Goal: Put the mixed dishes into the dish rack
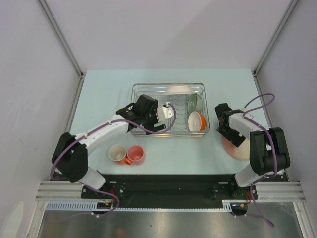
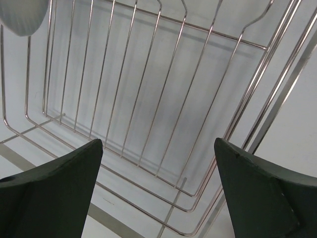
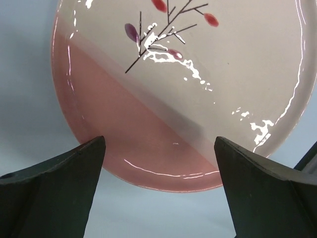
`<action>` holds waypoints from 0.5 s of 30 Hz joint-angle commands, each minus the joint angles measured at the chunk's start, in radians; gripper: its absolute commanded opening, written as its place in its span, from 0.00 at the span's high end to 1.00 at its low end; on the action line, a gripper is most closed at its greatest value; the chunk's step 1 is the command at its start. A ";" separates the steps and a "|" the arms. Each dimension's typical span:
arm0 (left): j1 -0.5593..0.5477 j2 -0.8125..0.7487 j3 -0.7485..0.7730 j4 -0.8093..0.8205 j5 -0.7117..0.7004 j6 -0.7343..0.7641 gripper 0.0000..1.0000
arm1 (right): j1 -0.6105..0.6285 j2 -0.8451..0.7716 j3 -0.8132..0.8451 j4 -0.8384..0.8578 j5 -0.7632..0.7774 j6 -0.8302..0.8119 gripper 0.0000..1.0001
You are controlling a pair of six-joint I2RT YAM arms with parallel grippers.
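The silver wire dish rack (image 1: 148,85) stands mid-table. A white bowl (image 1: 178,89), a pale green bowl (image 1: 192,102) and an orange dish with a white inside (image 1: 197,121) sit in its right half. My left gripper (image 1: 166,113) hangs open over the rack's left half; only the rack's wires (image 2: 192,195) lie under the left gripper (image 2: 158,144). The pink-and-cream plate (image 1: 238,148) lies flat right of the rack. My right gripper (image 1: 232,135) is open just above the plate (image 3: 198,89), whose left rim lies between the right gripper's (image 3: 159,141) tips. Two cups stand in front of the rack, a cream-inside one (image 1: 117,153) and a pink one (image 1: 134,154).
Grey walls close in the table on the left, back and right. A white ribbed dish edge (image 2: 22,15) shows at the top left of the left wrist view. The arms' bases and a black rail run along the near edge.
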 commanded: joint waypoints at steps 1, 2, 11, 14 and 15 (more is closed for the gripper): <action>-0.002 0.009 -0.013 0.069 -0.018 -0.020 0.00 | 0.111 0.007 -0.036 -0.088 -0.099 0.057 0.00; -0.002 0.018 -0.016 0.076 -0.025 -0.018 0.00 | 0.120 0.004 -0.038 -0.096 -0.103 0.060 0.00; -0.002 0.102 -0.013 0.161 -0.090 -0.020 0.00 | 0.234 -0.044 -0.108 -0.137 -0.151 0.118 0.00; 0.000 0.095 0.002 0.141 -0.076 -0.026 0.00 | 0.264 -0.073 -0.158 -0.139 -0.166 0.141 0.00; 0.003 0.075 0.010 0.132 -0.064 -0.026 0.00 | 0.278 -0.076 -0.168 -0.142 -0.171 0.144 0.00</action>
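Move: The pink plate lies flat under the right hand's open fingertips, its middle about 8 cm to the right of that hand, 2 cm back and 1 cm lower. The rack's near right corner is some 11 cm to this hand's left and 4 cm ahead; the orange bowl standing in the rack is roughly 16 cm left and 10 cm ahead. From the left hand, the pink plate is about 49 cm right, 9 cm back and 11 cm lower. Leftward, then increasingly back as well, the right hand travels about 5.5 cm left and 3 cm back at nearly constant height, turning some 10 degrees counter-clockwise. Its open fingertips stay on the plate just inside its left rim and drag it over the table towards the rack. Meanwhile the open left hand reaches some 3 cm forward over the rack, sinking slightly. ##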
